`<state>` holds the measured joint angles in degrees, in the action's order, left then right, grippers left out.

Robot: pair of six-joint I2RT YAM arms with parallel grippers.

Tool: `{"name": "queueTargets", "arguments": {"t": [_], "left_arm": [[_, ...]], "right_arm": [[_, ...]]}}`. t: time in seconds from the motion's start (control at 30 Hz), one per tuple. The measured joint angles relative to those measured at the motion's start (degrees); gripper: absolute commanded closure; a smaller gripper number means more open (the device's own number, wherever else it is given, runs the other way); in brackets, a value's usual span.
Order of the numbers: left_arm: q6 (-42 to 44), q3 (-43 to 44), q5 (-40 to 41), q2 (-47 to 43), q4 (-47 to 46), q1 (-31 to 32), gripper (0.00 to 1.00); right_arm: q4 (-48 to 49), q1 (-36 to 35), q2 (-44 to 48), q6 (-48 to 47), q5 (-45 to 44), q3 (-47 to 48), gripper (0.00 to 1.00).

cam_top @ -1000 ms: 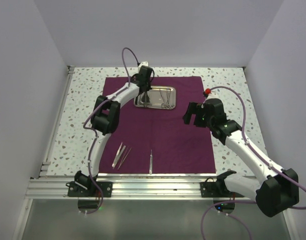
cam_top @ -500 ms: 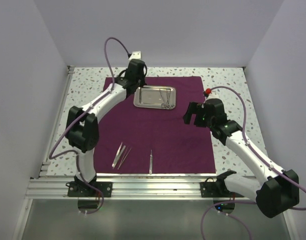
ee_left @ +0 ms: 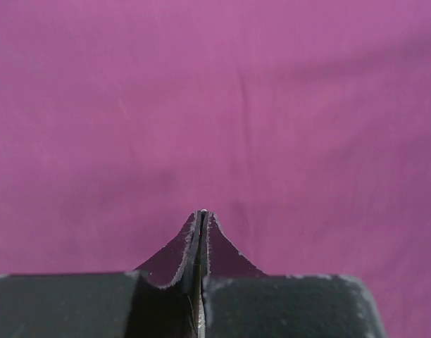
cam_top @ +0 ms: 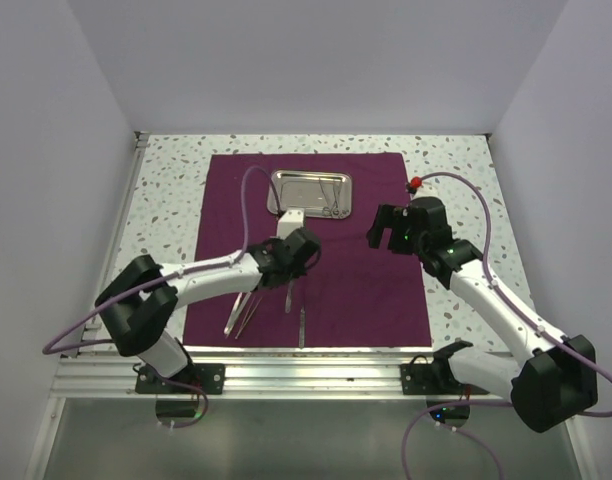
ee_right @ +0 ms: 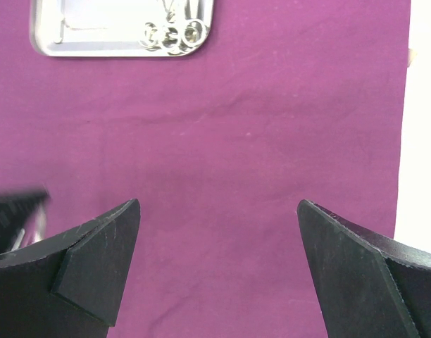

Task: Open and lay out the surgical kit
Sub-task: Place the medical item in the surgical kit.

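Note:
The maroon cloth [cam_top: 356, 280] of the surgical kit lies spread flat on the table. At its back sits the steel tray [cam_top: 286, 185], with ring-handled scissors [cam_top: 331, 208] inside. My left gripper [cam_top: 289, 282] hovers over the front middle of the cloth, shut on a slim steel instrument [cam_top: 289, 298] that points toward the front edge. In the left wrist view the gripper [ee_left: 201, 213] pinches a thin steel strip [ee_left: 198, 320] above the cloth [ee_left: 215, 105]. My right gripper [cam_top: 381, 228] hangs open over the cloth's right part. Its wrist view shows the gripper [ee_right: 219, 204] empty, with the tray [ee_right: 96, 28] and scissor rings [ee_right: 175, 33] ahead.
Two tweezers [cam_top: 241, 312] lie side by side at the cloth's front left, and another slim instrument [cam_top: 302, 328] lies at the front middle. A speckled tabletop [cam_top: 166, 210] surrounds the cloth, with white walls around it and an aluminium rail [cam_top: 306, 375] in front.
My left arm has swung from the tray at the back to the front middle of the cloth, carrying the slim steel instrument. The right arm has not moved.

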<state>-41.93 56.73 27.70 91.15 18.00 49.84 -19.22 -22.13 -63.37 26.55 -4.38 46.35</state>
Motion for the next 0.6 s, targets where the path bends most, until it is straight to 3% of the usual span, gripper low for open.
{"name": "queueTargets", "arguments": {"t": [0.2, 0.4, 0.47, 0.5, 0.6], "left_arm": [[-10.5, -4.7, 3.7, 1.1, 0.5, 11.1, 1.0], [-18.4, -4.8, 6.1, 5.7, 0.9, 15.2, 0.97], [-19.6, -4.8, 6.7, 6.3, 0.8, 15.5, 0.81], [-20.1, -4.7, 7.0, 6.4, 0.8, 15.6, 0.63], [-21.2, -4.3, 7.0, 6.7, -0.3, 15.6, 0.37]], "right_arm": [[0.0, 0.0, -0.4, 0.0, -1.2, 0.0, 0.02], [-0.1, 0.0, -0.4, 0.0, -2.2, 0.0, 0.02], [-0.1, 0.0, -0.4, 0.0, -2.3, 0.0, 0.02], [-0.1, 0.0, -0.4, 0.0, -2.3, 0.0, 0.02], [-0.1, 0.0, -0.4, 0.0, -2.3, 0.0, 0.02]]}}
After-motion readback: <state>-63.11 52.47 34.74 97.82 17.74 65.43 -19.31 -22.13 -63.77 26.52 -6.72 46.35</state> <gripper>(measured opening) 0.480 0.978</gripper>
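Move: Held in the shut left fingers, a scalpel handle trails back towards the robot, some 6 cm above the cloth. Its goal is beside the scalpel handle already lying there, whose middle is about 14 cm back, 3 cm to the right and 6 cm below the hand. The nearest forceps lie about 12 cm back and 10 cm left; the tray is some 26 cm ahead and 5 cm right. From the idle right hand that lying handle is roughly 16 cm back, 18 cm left and 14 cm down. Drawing back about 8 cm while sinking some 6 cm and easing 4 cm to the right, the left hand brings its scalpel handle down to the cloth alongside the lying one. It slows to a stop there with the wrist hardly turning, then opens the fingers about halfway and lets go. ##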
